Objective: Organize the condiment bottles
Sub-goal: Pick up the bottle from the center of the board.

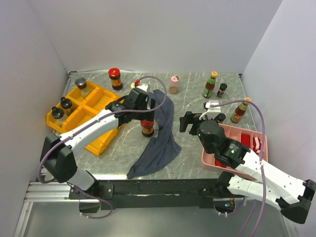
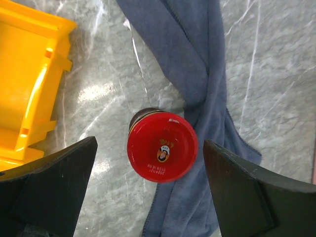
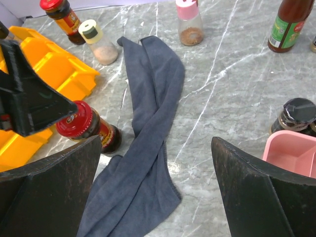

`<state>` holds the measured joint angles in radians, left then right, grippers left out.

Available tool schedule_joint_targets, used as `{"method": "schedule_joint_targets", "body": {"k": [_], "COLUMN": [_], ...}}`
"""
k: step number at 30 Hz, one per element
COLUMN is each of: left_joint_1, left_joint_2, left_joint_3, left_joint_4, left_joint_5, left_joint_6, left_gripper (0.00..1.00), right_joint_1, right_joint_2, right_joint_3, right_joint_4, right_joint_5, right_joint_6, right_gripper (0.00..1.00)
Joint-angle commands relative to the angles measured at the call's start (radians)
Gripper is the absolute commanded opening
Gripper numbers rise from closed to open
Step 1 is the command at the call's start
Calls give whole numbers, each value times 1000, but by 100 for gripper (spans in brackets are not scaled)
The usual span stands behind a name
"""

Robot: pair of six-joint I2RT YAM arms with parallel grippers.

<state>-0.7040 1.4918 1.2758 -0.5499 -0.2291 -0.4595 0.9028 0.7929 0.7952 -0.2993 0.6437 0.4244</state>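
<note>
A red-lidded dark jar (image 2: 162, 148) stands upright at the edge of the grey-blue cloth (image 2: 197, 64). My left gripper (image 2: 149, 145) hangs over it, open, one finger on each side of the lid with a gap at both. In the top view this jar (image 1: 147, 128) sits below the left gripper (image 1: 145, 117). My right gripper (image 3: 156, 142) is open and holds nothing, hovering above the bare counter between the cloth (image 3: 148, 123) and the pink tray. Further back stand a second red-lidded jar (image 1: 115, 78), a pink-capped shaker (image 1: 174, 85), a yellow-capped shaker (image 3: 98, 42), and slim sauce bottles (image 1: 211, 85) (image 1: 239, 111).
A yellow bin tray (image 1: 94, 106) at the left holds two black-capped bottles (image 1: 66, 103) and a silver-capped shaker (image 1: 81, 85). A pink tray (image 1: 217, 158) with red packets sits front right, with a black-capped bottle (image 3: 296, 114) just behind it. White walls close in three sides.
</note>
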Motion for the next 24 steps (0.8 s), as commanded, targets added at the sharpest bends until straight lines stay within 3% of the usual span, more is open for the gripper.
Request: {"method": "schedule_joint_targets", "body": {"k": [1,8,19,22,24], "left_joint_1": [-18,-25,-31,-31,-31], "left_joint_2": [42,99,165,165,160], "left_joint_3": [45,42,53,48,45], "left_joint_4": [8,31,-5,-10,-18], "left_joint_5": [19,43,16,13,4], "left_joint_6": [16,22,7,4,-4], "left_gripper": [95,96,86,78,60], "right_joint_1": [-4,-4,-4,-4,-4], "right_joint_2": [-15,-15,-7,-11,-12], "right_joint_3": [-7,-5,-4,-5,-7], "right_joint_4": [45,46,46,48,46], "right_joint_5": [31,30,27,24,25], "right_joint_6": [-4,-10,-13,-15,-13], "right_gripper": [100,100,100,100,100]}}
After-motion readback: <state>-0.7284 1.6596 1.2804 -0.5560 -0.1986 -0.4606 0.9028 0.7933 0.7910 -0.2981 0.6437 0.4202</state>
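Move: The red-capped bottle stands upright almost beneath the left hand, about 2 cm to its right and level with it fore-and-aft, its middle some 12 cm lower. The dark towel lies along the bottle's right side, its middle about 5 cm right of it. The yellow-capped shaker is some 14 cm ahead of the hand and 3 cm left; the orange tray's middle is 6 cm ahead and 21 cm left. From the right hand the bottle is roughly 17 cm left, 8 cm ahead and 20 cm below. Down over the red-capped bottle goes the left hand, sinking about 6.5 cm and edging slightly right, while the wrist tips its fingers some 10 degrees further downward. Open for most of the descent, the fingers then start closing, one on either side of the red cap; whether they already touch it can't be made out. ##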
